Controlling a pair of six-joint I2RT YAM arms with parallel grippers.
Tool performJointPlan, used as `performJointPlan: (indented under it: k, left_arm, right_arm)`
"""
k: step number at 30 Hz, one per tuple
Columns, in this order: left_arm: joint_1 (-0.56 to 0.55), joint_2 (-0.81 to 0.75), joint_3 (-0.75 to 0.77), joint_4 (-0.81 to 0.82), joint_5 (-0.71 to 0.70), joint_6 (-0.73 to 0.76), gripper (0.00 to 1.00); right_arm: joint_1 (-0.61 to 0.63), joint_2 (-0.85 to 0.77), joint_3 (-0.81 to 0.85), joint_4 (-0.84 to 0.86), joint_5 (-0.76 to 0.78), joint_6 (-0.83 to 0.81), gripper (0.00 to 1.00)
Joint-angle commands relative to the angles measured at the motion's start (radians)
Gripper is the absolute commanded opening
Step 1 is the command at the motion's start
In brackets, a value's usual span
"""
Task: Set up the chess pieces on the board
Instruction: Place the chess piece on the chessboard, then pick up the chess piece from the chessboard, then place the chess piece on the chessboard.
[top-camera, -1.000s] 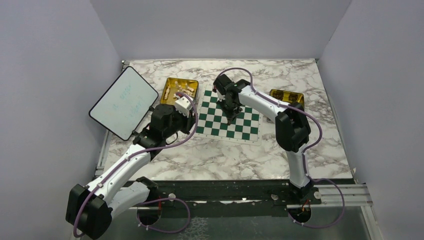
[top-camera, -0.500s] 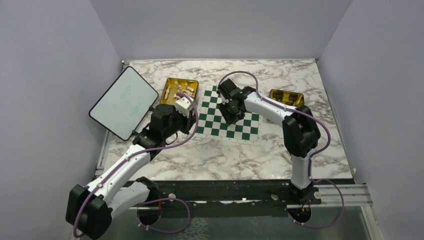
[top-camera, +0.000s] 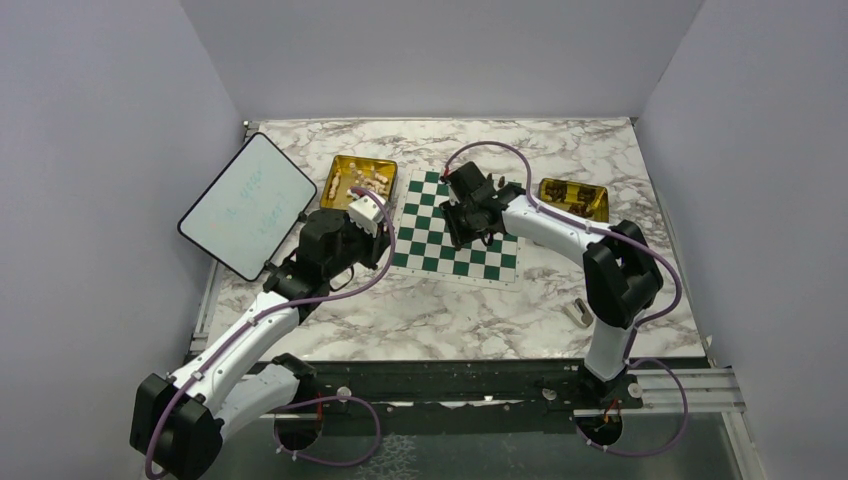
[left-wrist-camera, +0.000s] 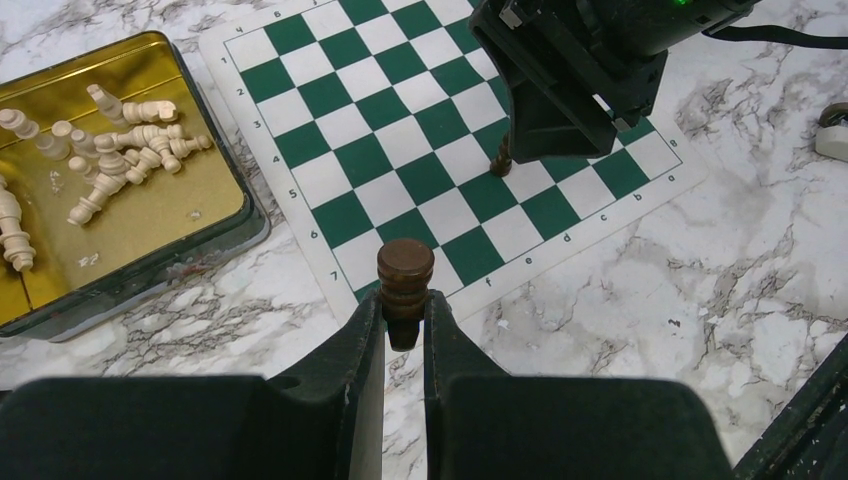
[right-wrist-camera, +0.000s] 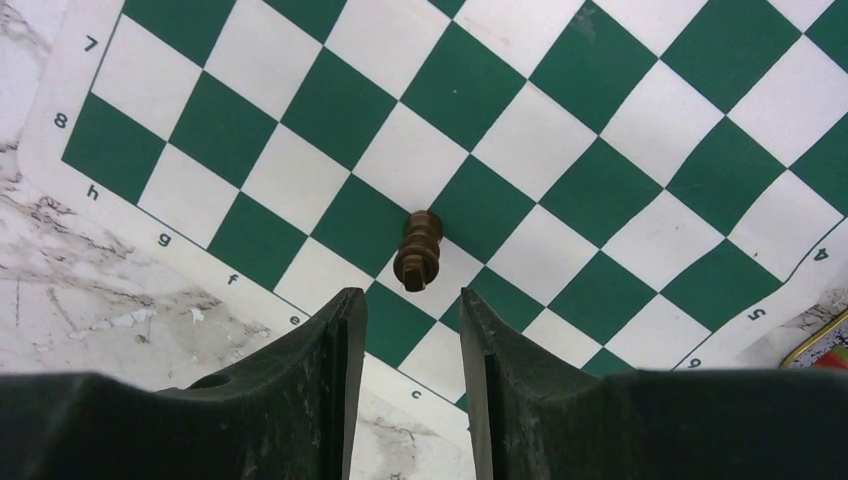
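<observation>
The green and white board (top-camera: 430, 255) lies mid-table. My left gripper (left-wrist-camera: 405, 300) hovers at the board's (left-wrist-camera: 400, 130) near left corner, shut on a dark brown chess piece (left-wrist-camera: 405, 270) held upside down between its fingertips. In the top view this gripper (top-camera: 385, 250) sits at the board's left edge. My right gripper (right-wrist-camera: 405, 300) stands open above the board (right-wrist-camera: 600, 120), apart from a dark brown piece (right-wrist-camera: 418, 250) that stands alone on a white square near the edge. The left wrist view shows that piece (left-wrist-camera: 500, 158) just under the right gripper (left-wrist-camera: 535, 145).
A gold tray (left-wrist-camera: 215, 240) of several cream pieces (left-wrist-camera: 120, 150) lies left of the board. A second gold tray (top-camera: 573, 197) with dark pieces lies to its right. A white tablet (top-camera: 247, 205) leans at far left. A small grey-beige block (top-camera: 578, 313) lies near the right arm.
My right gripper has opened and left the dark piece standing on the board; its arm has swung to the right. The left arm has held still.
</observation>
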Motion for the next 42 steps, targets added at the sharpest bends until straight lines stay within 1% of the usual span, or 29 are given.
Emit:
performJointPlan:
  k: [1,12,15,19,23,24,28,32,37,42]
  left_arm:
    - [-0.003,-0.012,-0.009,0.006,0.029,0.013,0.0]
    - [-0.003,-0.013,-0.01,0.002,0.027,0.019,0.0]
    - [-0.003,-0.012,-0.011,0.005,0.03,0.019,0.0]
    - [-0.003,-0.013,-0.012,-0.002,0.025,0.019,0.0]
    - [-0.003,-0.019,-0.012,-0.002,0.023,0.023,0.0]
    - [-0.003,-0.02,-0.011,-0.003,0.021,0.022,0.0]
    - [-0.003,-0.029,-0.013,-0.002,0.024,0.023,0.0]
    - [-0.003,-0.027,-0.013,0.004,0.04,0.018,0.0]
    - [-0.003,-0.022,-0.012,0.004,0.055,0.013,0.0]
    - [-0.003,-0.026,-0.013,0.003,0.056,0.012,0.0]
  right_arm:
    - [-0.005,0.011,-0.002,0.051,0.019,0.004,0.43]
    - [-0.006,0.052,0.005,0.072,0.049,-0.007,0.42]
    - [-0.006,0.066,0.011,0.072,0.049,-0.007,0.39]
    - [-0.006,0.067,0.011,0.08,0.053,-0.006,0.31]
    - [-0.005,0.047,0.027,0.067,0.065,-0.01,0.13]
    - [-0.005,0.041,0.037,0.055,0.069,-0.012,0.11]
    - [-0.007,0.013,0.094,0.003,0.129,-0.021,0.1]
    - [-0.044,0.025,0.163,-0.02,0.129,-0.035,0.09]
    - [-0.116,0.106,0.289,-0.075,0.095,-0.062,0.09]
    - [-0.16,0.212,0.435,-0.136,0.085,-0.085,0.09]
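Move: The dark chess piece I am after stands on the near-middle squares of the board, right below my open right fingers: about 1 cm ahead, no sideways offset, its middle some 3 cm down. Two dark pieces stand near the board's far right corner, about 14 cm ahead and 6 and 9 cm to the right; the dark-piece tray lies about 7 cm ahead and 23 cm right. From my left hand the piece is about 8 cm ahead, 15 cm right and 14 cm down. With my right hand I ease forward a touch and sink about 2 cm onto the standing piece, shut my fingers on its body, then lift it some 8 cm while swinging forward about 9 cm and slightly right, over the board towards the two dark pieces in its far right part. The wrist tips the fingers outward and turns a little clockwise, about 10 degrees each. ##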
